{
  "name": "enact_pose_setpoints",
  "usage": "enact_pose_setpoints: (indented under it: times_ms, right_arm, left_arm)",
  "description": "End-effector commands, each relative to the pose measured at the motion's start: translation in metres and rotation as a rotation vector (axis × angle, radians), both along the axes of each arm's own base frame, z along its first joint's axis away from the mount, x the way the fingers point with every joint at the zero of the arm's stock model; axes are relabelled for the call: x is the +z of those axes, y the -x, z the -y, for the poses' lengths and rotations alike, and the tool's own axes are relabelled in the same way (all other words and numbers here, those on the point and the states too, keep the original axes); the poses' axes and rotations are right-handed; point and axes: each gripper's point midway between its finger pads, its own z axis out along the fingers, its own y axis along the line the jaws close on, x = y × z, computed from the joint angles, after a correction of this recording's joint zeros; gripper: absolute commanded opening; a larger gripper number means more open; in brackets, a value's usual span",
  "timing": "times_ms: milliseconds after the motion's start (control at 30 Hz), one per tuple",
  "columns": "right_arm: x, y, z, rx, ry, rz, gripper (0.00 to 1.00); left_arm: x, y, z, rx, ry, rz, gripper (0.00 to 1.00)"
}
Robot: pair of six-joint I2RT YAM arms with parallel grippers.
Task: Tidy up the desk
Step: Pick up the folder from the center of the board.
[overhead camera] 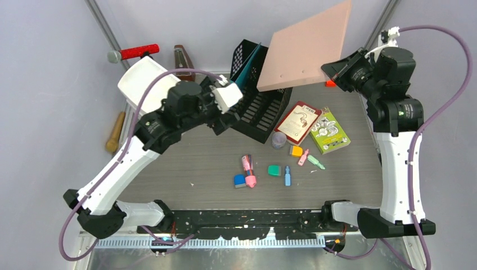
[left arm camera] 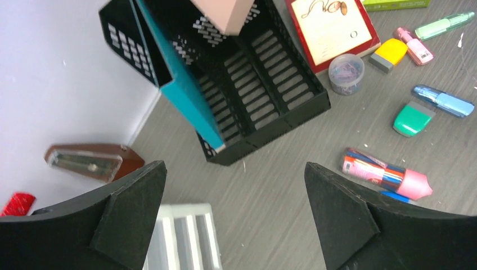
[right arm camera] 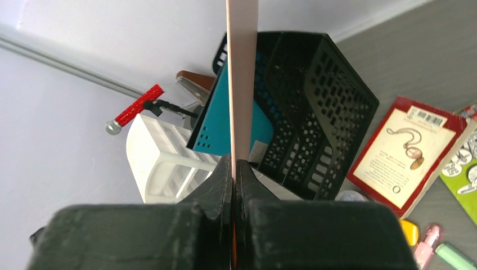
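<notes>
The desk [overhead camera: 191,157] is a grey wood-grain top. My right gripper [overhead camera: 332,73] is shut on the edge of a thin pink folder [overhead camera: 306,48], which hangs tilted in the air over a black mesh file organizer [overhead camera: 264,109]. In the right wrist view the pink folder [right arm camera: 242,73] stands edge-on between my shut right gripper [right arm camera: 234,169]. A teal folder [overhead camera: 247,70] stands in the organizer. My left gripper [left arm camera: 236,208] is open and empty above bare desk, just in front of the organizer [left arm camera: 264,95] and beside a white rack [left arm camera: 183,236].
A red book [overhead camera: 298,121], a green book [overhead camera: 329,130] and a small jar [overhead camera: 278,139] lie right of the organizer. Erasers and highlighters [overhead camera: 250,171] are scattered mid-desk. A brown metronome [overhead camera: 183,59] and a red-handled tool [overhead camera: 135,53] sit at the back left.
</notes>
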Motion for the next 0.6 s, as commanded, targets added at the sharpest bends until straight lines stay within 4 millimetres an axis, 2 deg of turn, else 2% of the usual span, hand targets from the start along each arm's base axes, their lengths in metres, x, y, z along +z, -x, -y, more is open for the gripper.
enact_pose_setpoints:
  times_ms: [0, 100, 200, 267, 367, 400, 567]
  right_arm:
    - [0.031, 0.000, 0.004, -0.011, -0.108, 0.123, 0.00]
    - [0.024, -0.001, -0.002, 0.020, -0.140, 0.102, 0.00]
    - [0.023, -0.004, 0.003, 0.016, -0.182, 0.095, 0.00]
    - [0.024, -0.003, -0.002, 0.046, -0.214, 0.097, 0.01]
    - [0.021, -0.003, -0.009, 0.091, -0.254, 0.089, 0.00]
    - [0.020, -0.002, -0.008, 0.091, -0.256, 0.088, 0.00]
    - [0.013, 0.001, -0.014, 0.130, -0.266, 0.077, 0.00]
  left_arm:
    - [0.028, -0.009, 0.035, -0.007, 0.020, 0.175, 0.97]
    - [0.029, -0.001, 0.073, -0.082, -0.043, 0.262, 0.99]
    - [0.026, -0.003, 0.110, -0.101, -0.138, 0.350, 1.00]
    - [0.028, -0.004, 0.134, -0.102, -0.168, 0.400, 1.00]
    - [0.036, -0.012, 0.158, -0.073, -0.204, 0.469, 1.00]
    - [0.044, -0.016, 0.164, -0.059, -0.196, 0.487, 1.00]
    - [0.053, -0.033, 0.186, -0.025, -0.227, 0.591, 1.00]
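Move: The pink folder, pinched at its near right edge by the right hand, has its middle some 22 cm right, 12 cm ahead and 8 cm above the open left hand; from the right hand it is about 7 cm ahead, 7 cm left and 2 cm below. Counted from the left hand, the black rack stands roughly 20 cm ahead and 10 cm right, 27 cm lower, and the red book 12 cm ahead and 27 cm right, 36 cm lower. Keeping its pinch on the pink folder, the right hand sinks about 3 cm and rolls some 15 degrees so the folder's left side lifts. Meanwhile the left hand, fingers wide open, sweeps quickly about 19 cm right to the folder's near edge, sinking a little, its wrist turning some 30 degrees; contact there can't be seen. ##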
